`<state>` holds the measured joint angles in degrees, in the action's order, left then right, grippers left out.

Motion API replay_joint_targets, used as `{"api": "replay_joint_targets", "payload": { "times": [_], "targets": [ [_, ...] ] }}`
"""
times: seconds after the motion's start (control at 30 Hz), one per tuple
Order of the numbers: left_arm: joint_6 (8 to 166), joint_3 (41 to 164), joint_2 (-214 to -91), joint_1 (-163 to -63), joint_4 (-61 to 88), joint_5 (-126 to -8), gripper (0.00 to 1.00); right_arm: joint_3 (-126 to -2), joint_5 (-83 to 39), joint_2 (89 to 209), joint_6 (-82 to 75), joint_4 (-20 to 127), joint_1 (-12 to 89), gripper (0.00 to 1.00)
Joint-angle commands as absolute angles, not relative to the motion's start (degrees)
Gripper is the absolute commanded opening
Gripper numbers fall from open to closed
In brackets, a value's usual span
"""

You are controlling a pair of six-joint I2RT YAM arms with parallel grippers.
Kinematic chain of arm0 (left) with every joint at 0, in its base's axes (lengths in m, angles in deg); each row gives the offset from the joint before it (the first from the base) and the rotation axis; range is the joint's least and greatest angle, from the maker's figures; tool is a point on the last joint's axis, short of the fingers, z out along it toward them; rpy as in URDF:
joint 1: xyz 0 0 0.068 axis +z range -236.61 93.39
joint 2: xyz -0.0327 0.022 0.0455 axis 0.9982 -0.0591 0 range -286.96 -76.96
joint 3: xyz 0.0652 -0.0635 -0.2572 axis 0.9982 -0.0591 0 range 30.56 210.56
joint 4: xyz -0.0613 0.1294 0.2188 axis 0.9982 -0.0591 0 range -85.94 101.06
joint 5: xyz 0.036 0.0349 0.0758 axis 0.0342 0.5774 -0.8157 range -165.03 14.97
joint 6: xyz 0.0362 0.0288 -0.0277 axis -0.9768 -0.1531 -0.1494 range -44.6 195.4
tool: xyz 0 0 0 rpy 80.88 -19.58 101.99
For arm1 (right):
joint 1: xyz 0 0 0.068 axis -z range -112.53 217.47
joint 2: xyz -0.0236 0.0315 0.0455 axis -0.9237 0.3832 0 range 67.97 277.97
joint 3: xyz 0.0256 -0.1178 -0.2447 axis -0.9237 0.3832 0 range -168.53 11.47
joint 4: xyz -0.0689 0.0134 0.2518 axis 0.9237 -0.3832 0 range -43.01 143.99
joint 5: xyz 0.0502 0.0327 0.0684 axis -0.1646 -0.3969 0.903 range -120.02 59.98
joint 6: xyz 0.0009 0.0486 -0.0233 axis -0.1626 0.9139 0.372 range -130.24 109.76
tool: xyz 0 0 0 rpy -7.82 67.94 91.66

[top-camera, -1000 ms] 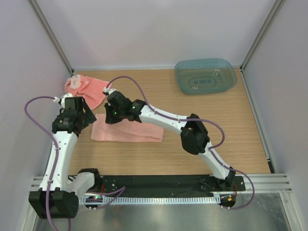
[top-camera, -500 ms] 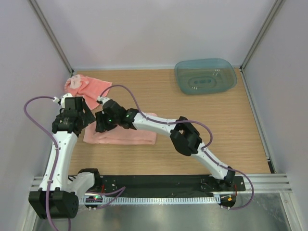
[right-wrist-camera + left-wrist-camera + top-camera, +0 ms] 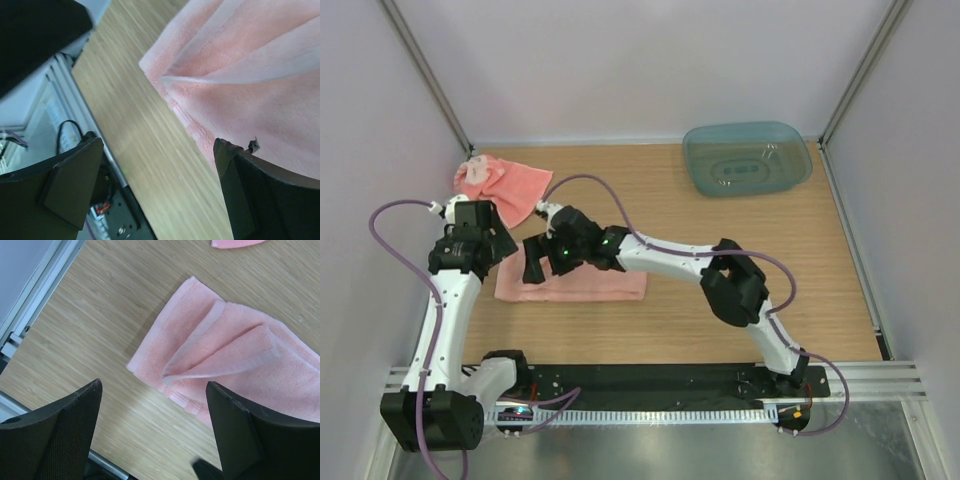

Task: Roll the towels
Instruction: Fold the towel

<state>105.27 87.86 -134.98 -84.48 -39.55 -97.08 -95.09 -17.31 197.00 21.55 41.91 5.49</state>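
A folded salmon-pink towel (image 3: 582, 284) lies flat on the wooden table, its layers fanned at the left end (image 3: 235, 352) (image 3: 250, 70). A second towel (image 3: 505, 185) lies crumpled at the back left corner; only its edge (image 3: 235, 242) shows in the left wrist view. My right gripper (image 3: 533, 260) (image 3: 160, 190) hovers open over the folded towel's left end, holding nothing. My left gripper (image 3: 498, 247) (image 3: 155, 430) is open too, well above the table beside that same end, with bare wood between its fingers.
A translucent blue-green tub (image 3: 747, 158) sits at the back right. The left wall's metal rail (image 3: 30, 305) runs close to my left gripper. The arms' black base plate (image 3: 650, 380) lines the near edge.
My right gripper dragged the folded towel leftward, then opened and let it go. The left arm has stayed put, open.
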Motion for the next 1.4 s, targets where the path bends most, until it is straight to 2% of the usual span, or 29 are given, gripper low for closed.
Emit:
{"api": "replay_joint_targets", "payload": {
  "times": [0.0, 0.07, 0.2, 0.3, 0.43, 0.77, 0.87, 0.9, 0.97, 1.07, 1.1, 1.17, 1.2, 1.37],
  "targets": [
    [105.54, 88.65, -135.14, -84.24, -39.04, -96.57, 0.84, -90.34, -17.01, 184.0, 22.72, 46.18, 9.01, 1.0],
    [105.02, 88.31, -135.4, -84.24, -38.17, -93.17, 0.83, -86.11, -17.28, 177.88, 23.6, 45.73, 11.03, 1.0],
    [103.35, 87.69, -137.94, -84.67, -36.32, -86.39, 0.82, -68.48, -23.24, 167.3, 25.26, 41.71, 19.1, 0.99],
    [102.73, 88.21, -141.01, -86.08, -35.97, -84.53, 0.82, -58.8, -22.91, 162.99, 27.81, 38.53, 24.73, 0.93],
    [102.65, 89.62, -144.18, -89.16, -35.97, -83.74, 0.82, -50.94, -18.36, 161.66, 27.91, 39.31, 30.37, 0.87],
    [101.41, 89.45, -146.74, -89.6, -36.23, -83.47, 0.81, -43.38, -8.49, 167.54, 33.79, 51.25, 29.77, 0.78],
    [101.41, 89.44, -146.74, -89.69, -35.88, -83.21, 0.81, -43.02, -8.4, 169.65, 34.67, 53.36, 28.28, 0.64],
    [101.33, 89.53, -146.83, -89.69, -35.7, -82.95, 0.81, -42.85, -7.97, 170.35, 34.94, 53.64, 27.92, 0.51],
    [101.06, 89.36, -146.92, -89.77, -35.53, -82.16, 0.8, -42.32, -6.91, 172.63, 35.55, 55.82, 27.74, 0.46],
    [100.89, 89.44, -147.09, -91.17, -35.09, -81.71, 0.8, -40.66, -7.52, 172.91, 35.47, 55.76, 28.09, 0.31],
    [100.89, 89.36, -147.09, -91.53, -35.09, -81.89, 0.8, -40.21, -8.22, 172.48, 34.51, 54.88, 28.35, 0.2],
    [100.97, 89.79, -147.18, -93.02, -35.26, -82.06, 0.81, -38.81, -10.42, 170.9, 33.36, 51.04, 30.46, 0.12],
    [101.32, 90.06, -147.27, -93.63, -35.52, -82.15, 0.8, -38.46, -11.55, 168.71, 31.44, 49.18, 31.51, 0.01],
    [103.6, 93.04, -149.99, -101.08, -35.88, -84.26, 0.81, -38.89, -26.29, 159.74, 22.47, 31.45, 37.14, 0.01]
  ]
}}
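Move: The right hand, open above the folded towel's left part, goes for its right edge, about 24 cm to its right, 2 cm farther out and 10 cm down. The towel's left end lies 8 cm to its left and 3 cm ahead; the spare towel, 9 cm left and some 26 cm ahead. From the left hand that left end is about 3 cm ahead, 1 cm right and 16 cm below, the right edge 35 cm right. The right fingers pinch the folded towel's right edge and pull it rightward about 6 cm; to get there the open hand arcs right over the towel, up and forward, then down and back, turning clockwise some 30 degrees and tipping down before closing. The left hand, still open, goes about 10 cm right and 5 cm down above the left end, turning clockwise. ##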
